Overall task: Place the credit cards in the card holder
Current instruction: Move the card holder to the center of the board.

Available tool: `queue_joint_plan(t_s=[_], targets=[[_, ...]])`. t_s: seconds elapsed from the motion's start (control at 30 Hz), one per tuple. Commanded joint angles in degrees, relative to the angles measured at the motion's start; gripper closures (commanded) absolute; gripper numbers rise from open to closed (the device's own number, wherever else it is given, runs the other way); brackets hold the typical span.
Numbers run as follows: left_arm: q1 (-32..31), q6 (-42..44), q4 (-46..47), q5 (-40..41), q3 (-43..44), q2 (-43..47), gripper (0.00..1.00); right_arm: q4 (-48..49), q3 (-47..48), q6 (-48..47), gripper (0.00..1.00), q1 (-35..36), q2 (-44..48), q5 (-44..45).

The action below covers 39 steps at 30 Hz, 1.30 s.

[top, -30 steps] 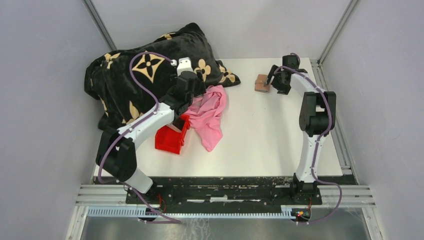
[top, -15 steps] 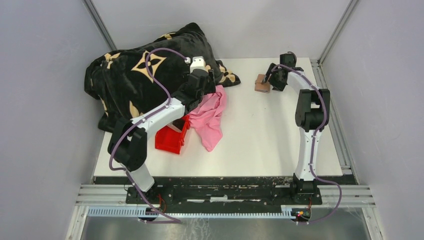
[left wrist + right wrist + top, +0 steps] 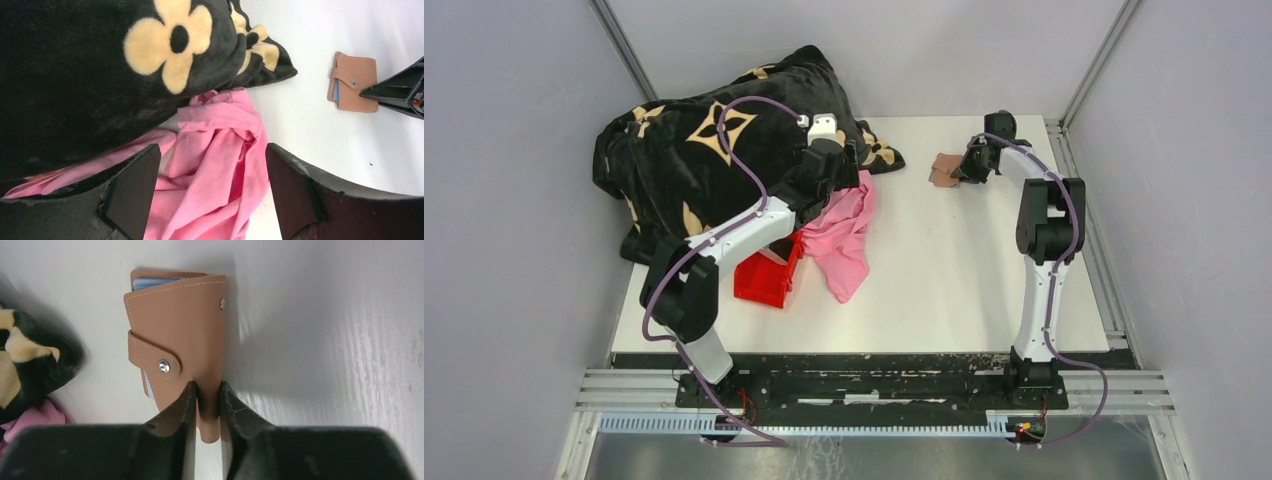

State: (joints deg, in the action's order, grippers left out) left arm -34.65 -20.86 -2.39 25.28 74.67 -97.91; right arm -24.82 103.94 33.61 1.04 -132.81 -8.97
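Note:
The card holder (image 3: 943, 168) (image 3: 175, 330) is a brown snap-tab wallet at the table's far right, also visible in the left wrist view (image 3: 352, 80). My right gripper (image 3: 967, 165) (image 3: 207, 390) is shut on its near edge, one flap pinched between the fingers. Light blue card edges (image 3: 152, 282) (image 3: 335, 90) peek out of the holder. Other credit cards are out of view. My left gripper (image 3: 836, 165) (image 3: 212, 170) hangs open over the pink cloth (image 3: 220, 150), with nothing between its fingers.
A black blanket with tan flowers (image 3: 694, 150) is heaped at the back left, its corner reaching toward the holder. The pink cloth (image 3: 844, 230) lies beside a red bin (image 3: 764, 275). Grey walls enclose the table on three sides.
My right gripper has closed on the card holder's edge, and the holder now looks tipped and flatter. The left gripper moved right over the pink cloth, then slowed.

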Motion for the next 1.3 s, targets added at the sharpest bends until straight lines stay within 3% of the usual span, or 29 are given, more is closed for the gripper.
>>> queue_joint_plan(t_s=[0.0, 0.23, 0.5, 0.67, 1.0, 1.27], targets=[[-0.59, 1.62, 2.7, -2.83, 1.44, -0.62, 0.15, -2.3, -4.33, -1.01, 0.83, 0.83, 2.5, -3.63], [-0.59, 0.86, 1.31, -10.04, 0.98, -0.3, 0.13, 1.62, -9.54, -0.97, 0.99, 1.25, 9.47, -12.48], [-0.6, -0.85, 0.64, -23.46, -0.72, -0.19, 0.13, 4.69, -19.38, 0.53, 0.99, 4.61, 19.47, -18.15], [-0.81, -3.53, 1.09, -29.73, -2.66, -0.48, 0.13, 3.16, -24.87, -0.56, 0.99, 8.79, 24.43, -17.33], [-4.26, -4.79, -0.6, -33.77, -4.19, -2.94, 0.13, 6.63, -36.23, 0.99, 0.99, 15.87, 29.55, -16.0], [-8.1, -5.09, -6.13, -30.83, -3.11, -5.82, 0.16, 7.45, -36.21, 3.29, 0.99, 17.22, 30.56, -16.01]])
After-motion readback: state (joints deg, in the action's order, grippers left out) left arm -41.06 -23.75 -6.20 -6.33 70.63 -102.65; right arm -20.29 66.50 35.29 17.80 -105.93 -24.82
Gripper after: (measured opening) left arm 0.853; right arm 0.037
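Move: The card holder's middle is about 4 cm left and 2 cm ahead of the right hand, whose fingers are already around its right edge, about 1 cm below. From that hand the blanket corner is 18 cm left and 7 cm ahead, and the pink cloth about 32 cm left and 18 cm back. From the left hand the holder lies some 28 cm right, 11 cm ahead and 18 cm down, with the cloth about 9 cm back, level sideways. The right hand finishes shutting on the card holder's right edge and, keeping that pinch, carries it about 20 cm back and 15 cm left towards the pink cloth and the middle of the board, rising some 5 cm on the way and sinking again to its starting height while turning roughly 25 degrees counter-clockwise. The left hand, fingers wide open, comes towards the holder from the other side, going right, back and down by about 10 cm each way, swinging clockwise and tipping its fingers further down, and stays clear above it. ##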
